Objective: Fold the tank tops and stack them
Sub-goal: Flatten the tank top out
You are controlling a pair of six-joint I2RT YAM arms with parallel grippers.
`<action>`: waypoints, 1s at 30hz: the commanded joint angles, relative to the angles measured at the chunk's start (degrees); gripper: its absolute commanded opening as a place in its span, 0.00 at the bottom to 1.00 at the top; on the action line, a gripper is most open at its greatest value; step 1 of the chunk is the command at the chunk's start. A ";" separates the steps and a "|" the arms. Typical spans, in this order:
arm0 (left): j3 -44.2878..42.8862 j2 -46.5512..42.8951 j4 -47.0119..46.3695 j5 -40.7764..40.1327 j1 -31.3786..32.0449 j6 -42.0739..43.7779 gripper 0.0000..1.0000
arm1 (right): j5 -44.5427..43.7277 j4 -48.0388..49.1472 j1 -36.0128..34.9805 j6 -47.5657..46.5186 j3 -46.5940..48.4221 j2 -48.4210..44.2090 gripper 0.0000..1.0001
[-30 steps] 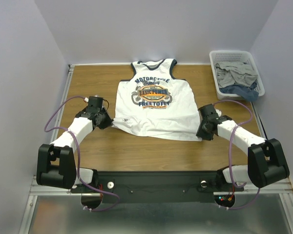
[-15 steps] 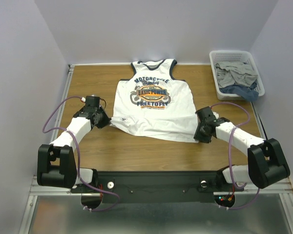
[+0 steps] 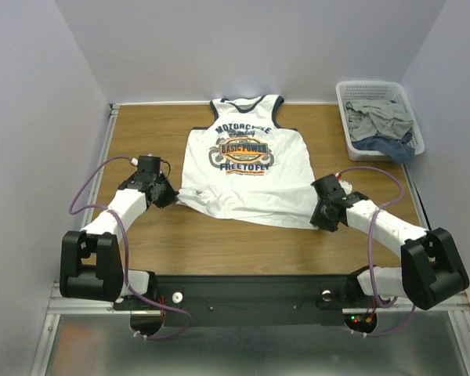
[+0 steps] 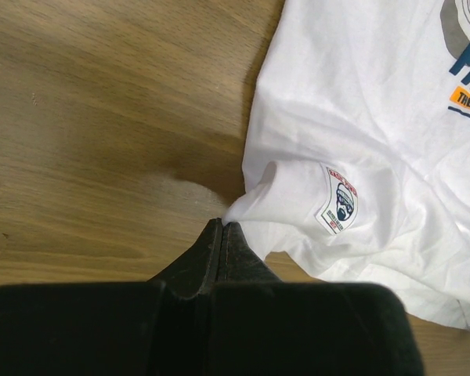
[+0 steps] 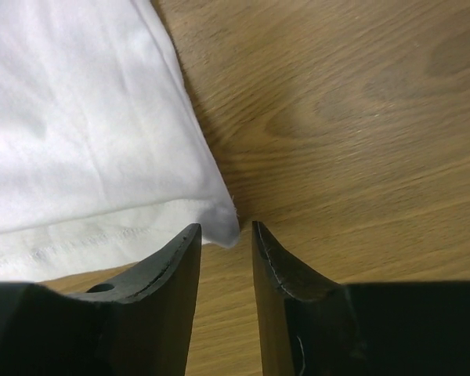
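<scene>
A white tank top (image 3: 247,168) with navy trim and a "MOTORCYCLE" print lies flat, chest up, on the wooden table (image 3: 219,243). My left gripper (image 3: 171,196) is at its bottom left corner. In the left wrist view the left gripper (image 4: 222,225) is shut, and the tank top (image 4: 360,117) is drawn into a small peak at its tips. My right gripper (image 3: 319,219) is at the bottom right corner. In the right wrist view the right gripper (image 5: 225,229) is open, and the tank top's hem corner (image 5: 219,215) lies just between its fingertips.
A white basket (image 3: 346,110) with grey and blue cloth in it stands at the back right of the table. A metal rail runs along the table's left edge (image 3: 108,149). Bare wood shows to both sides of the shirt and in front of it.
My right gripper has slid left and a little nearer, up to the shirt's bottom right corner. The left gripper has shifted slightly left with the corner it holds.
</scene>
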State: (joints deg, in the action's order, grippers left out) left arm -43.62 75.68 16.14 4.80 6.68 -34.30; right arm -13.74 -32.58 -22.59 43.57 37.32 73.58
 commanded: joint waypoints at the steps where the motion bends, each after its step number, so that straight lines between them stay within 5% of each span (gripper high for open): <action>1: 0.55 -1.67 0.29 0.04 -0.17 0.91 0.00 | -4.19 0.41 -0.44 1.69 0.82 -1.34 0.38; 12: 0.90 -2.03 0.21 0.04 -0.17 0.91 0.00 | -2.00 3.22 -0.44 1.25 0.21 2.79 0.38; 17: 0.73 -2.20 0.47 0.47 -0.17 0.99 0.00 | -2.52 3.66 -0.35 1.43 0.73 1.75 0.13; 19: 0.20 -2.55 0.73 0.74 -0.17 1.26 0.00 | -3.57 2.70 -0.44 0.64 3.18 -1.49 0.01; 30: -12.71 -7.65 6.97 4.43 -3.41 2.58 0.00 | -12.19 -7.50 7.20 -7.88 34.64 -10.65 0.01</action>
State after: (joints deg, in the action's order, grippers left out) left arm -48.97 71.99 21.67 7.29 5.82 -33.04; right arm -20.12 -38.35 -19.27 40.14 62.50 65.10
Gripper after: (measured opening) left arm 0.025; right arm 0.022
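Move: The tank top's near right corner lies right between my open right fingertips, about 1 cm below. From that hand the printed emblem is roughly 23 cm ahead and 23 cm to the left, while the white basket stands some 33 cm ahead and 17 cm to the right. My left hand still pinches the near left corner; the right corner lies about 42 cm to its right, 9 cm back and 5 cm lower. I settle my right fingers about half a centimetre down and slightly right over the near right corner, shut them on it, then lift it fast, some 20 cm up and 9 cm forward, tipping the fingers about 30 degrees outward from the table. My left hand keeps its pinch, holding still until late, then rises about 4 cm. ##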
